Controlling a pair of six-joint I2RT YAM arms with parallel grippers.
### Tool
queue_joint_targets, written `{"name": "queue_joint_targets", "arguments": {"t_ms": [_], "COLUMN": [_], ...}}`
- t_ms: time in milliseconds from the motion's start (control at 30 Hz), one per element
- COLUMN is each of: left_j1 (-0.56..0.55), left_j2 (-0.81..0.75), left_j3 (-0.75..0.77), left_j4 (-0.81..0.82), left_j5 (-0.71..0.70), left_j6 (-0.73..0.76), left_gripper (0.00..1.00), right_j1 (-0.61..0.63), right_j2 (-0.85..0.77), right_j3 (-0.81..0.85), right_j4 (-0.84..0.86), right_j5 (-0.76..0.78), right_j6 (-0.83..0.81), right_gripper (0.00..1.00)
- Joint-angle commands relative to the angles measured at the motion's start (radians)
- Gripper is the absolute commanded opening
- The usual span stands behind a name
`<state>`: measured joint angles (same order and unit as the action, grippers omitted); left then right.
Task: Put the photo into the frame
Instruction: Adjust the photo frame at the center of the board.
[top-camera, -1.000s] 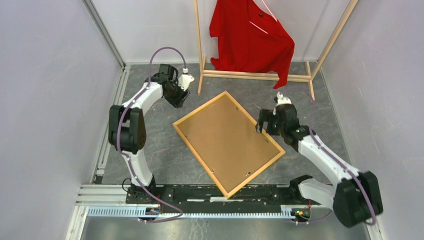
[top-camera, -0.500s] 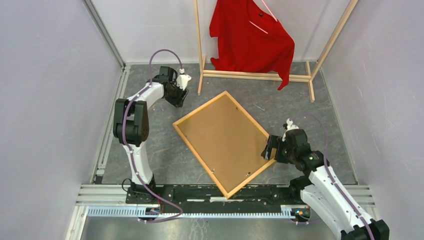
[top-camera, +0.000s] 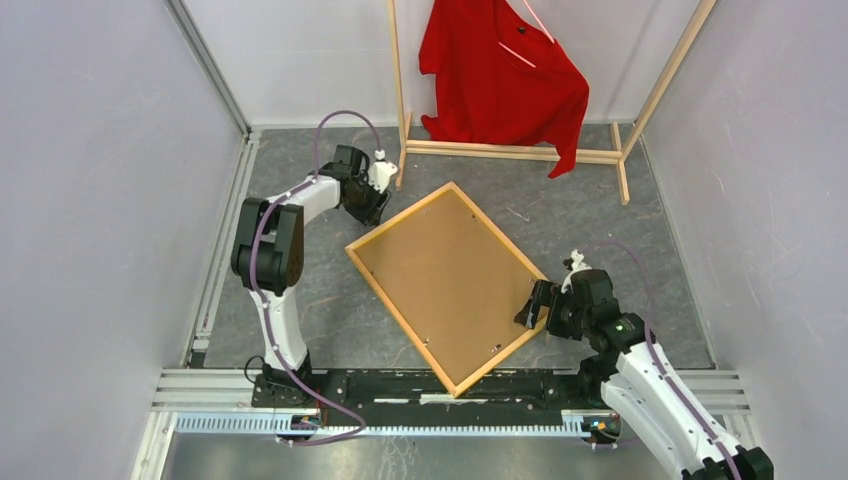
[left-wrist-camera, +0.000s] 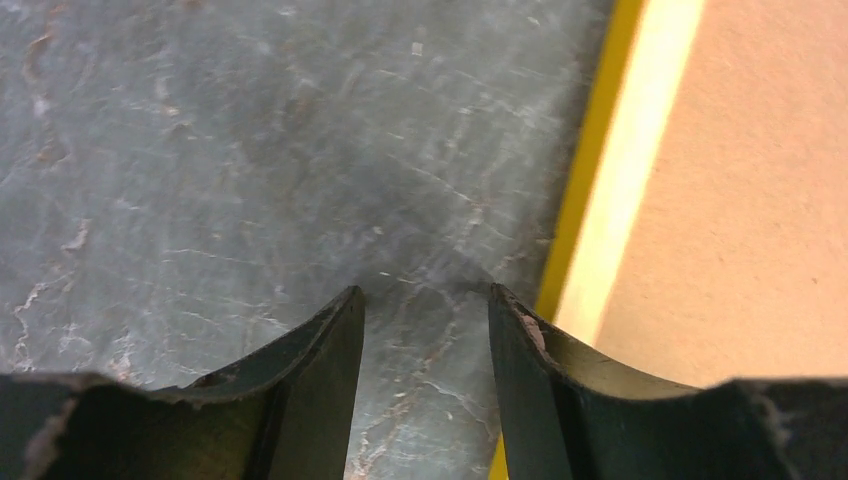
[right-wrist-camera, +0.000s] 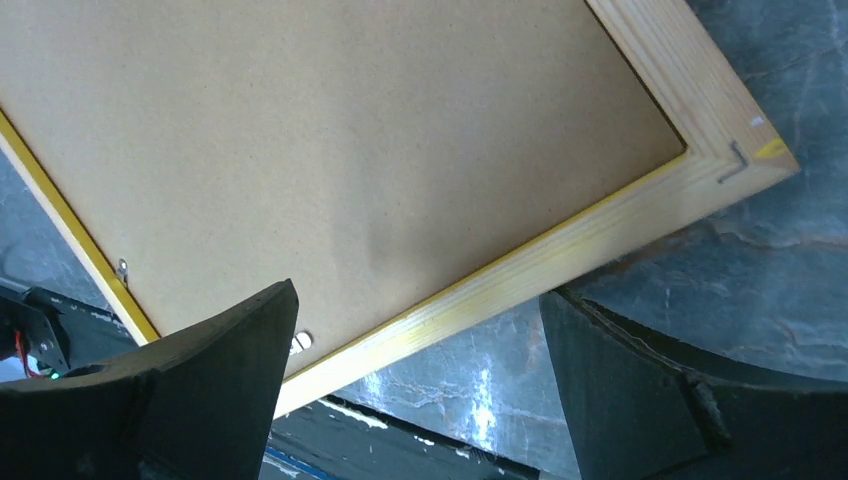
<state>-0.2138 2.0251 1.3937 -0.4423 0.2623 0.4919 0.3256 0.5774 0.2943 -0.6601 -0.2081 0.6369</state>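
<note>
The frame (top-camera: 400, 217) lies face down on the grey floor, turned diagonally, with its light wood back and a brown backing board (top-camera: 450, 275) facing up. The photo is hidden. My left gripper (top-camera: 378, 203) hovers open just outside the frame's far-left edge; the left wrist view shows bare floor between its fingers and the frame's yellow-edged rim (left-wrist-camera: 630, 180) to the right. My right gripper (top-camera: 530, 305) stands wide open at the frame's near-right side, close to the right corner. In the right wrist view the wooden rim (right-wrist-camera: 600, 230) runs across the gap between the fingers, nothing gripped.
A wooden clothes rack (top-camera: 510, 152) with a red shirt (top-camera: 500, 70) stands at the back, just beyond the frame's far corner. Grey walls close in left and right. A metal rail (top-camera: 400, 385) with the arm bases runs along the near edge.
The right arm has pulled back along the frame's right edge toward the near side, then edged left toward the rim. The left gripper has shifted right, closer to the frame's far-left edge.
</note>
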Motion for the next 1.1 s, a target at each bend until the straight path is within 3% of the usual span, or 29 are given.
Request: {"name": "queue_joint_targets", "arguments": {"t_ms": [0, 533, 767, 967, 1067], "left_j1": [-0.043, -0.044, -0.071, -0.125, -0.128], "left_j2": [-0.060, -0.307, -0.403, -0.452, -0.470], "left_j3": [-0.091, -0.393, -0.499, -0.527, -0.530], "left_j4": [-0.008, -0.178, -0.295, -0.362, -0.378], "left_j5": [-0.004, -0.011, 0.090, 0.183, 0.176], "left_j6": [0.063, 0.266, 0.331, 0.332, 0.331], "left_gripper": [0.56, 0.55, 0.55, 0.57, 0.57], "right_j1": [-0.005, -0.091, -0.095, -0.098, -0.100], "right_j2": [0.063, 0.593, 0.774, 0.928, 0.979], "right_j3": [-0.046, 0.261, 0.384, 0.489, 0.545], "right_j4": [0.159, 0.505, 0.557, 0.608, 0.557], "right_j5": [-0.019, -0.006, 0.034, -0.038, 0.013], "right_j6": [0.036, -0.109, -0.149, -0.158, -0.189], "right_gripper": [0.98, 0.98, 0.98, 0.98, 0.98]}}
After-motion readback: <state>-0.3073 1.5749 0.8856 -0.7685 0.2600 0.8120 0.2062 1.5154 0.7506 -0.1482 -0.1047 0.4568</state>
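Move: The photo frame lies askew between my hands, face down. Its middle is about 13 cm back and 20 cm to the right of my left hand, and about 13 cm ahead and 22 cm to the left of my right hand. My left hand stands at the far-left short side, with the left corner some 7 cm back and 8 cm left. My right hand straddles the near-right short side, with the right corner about 7 cm ahead and 6 cm right. I turn the photo frame from both ends at once. My left hand draws back about 21 cm near table height, drifting slightly left and turning clockwise some 20 degrees, its right fingertip working on the outside of the short side. My right hand pushes about 19 cm straight forward, fingers still wide open, its right finger against the opposite short side. ##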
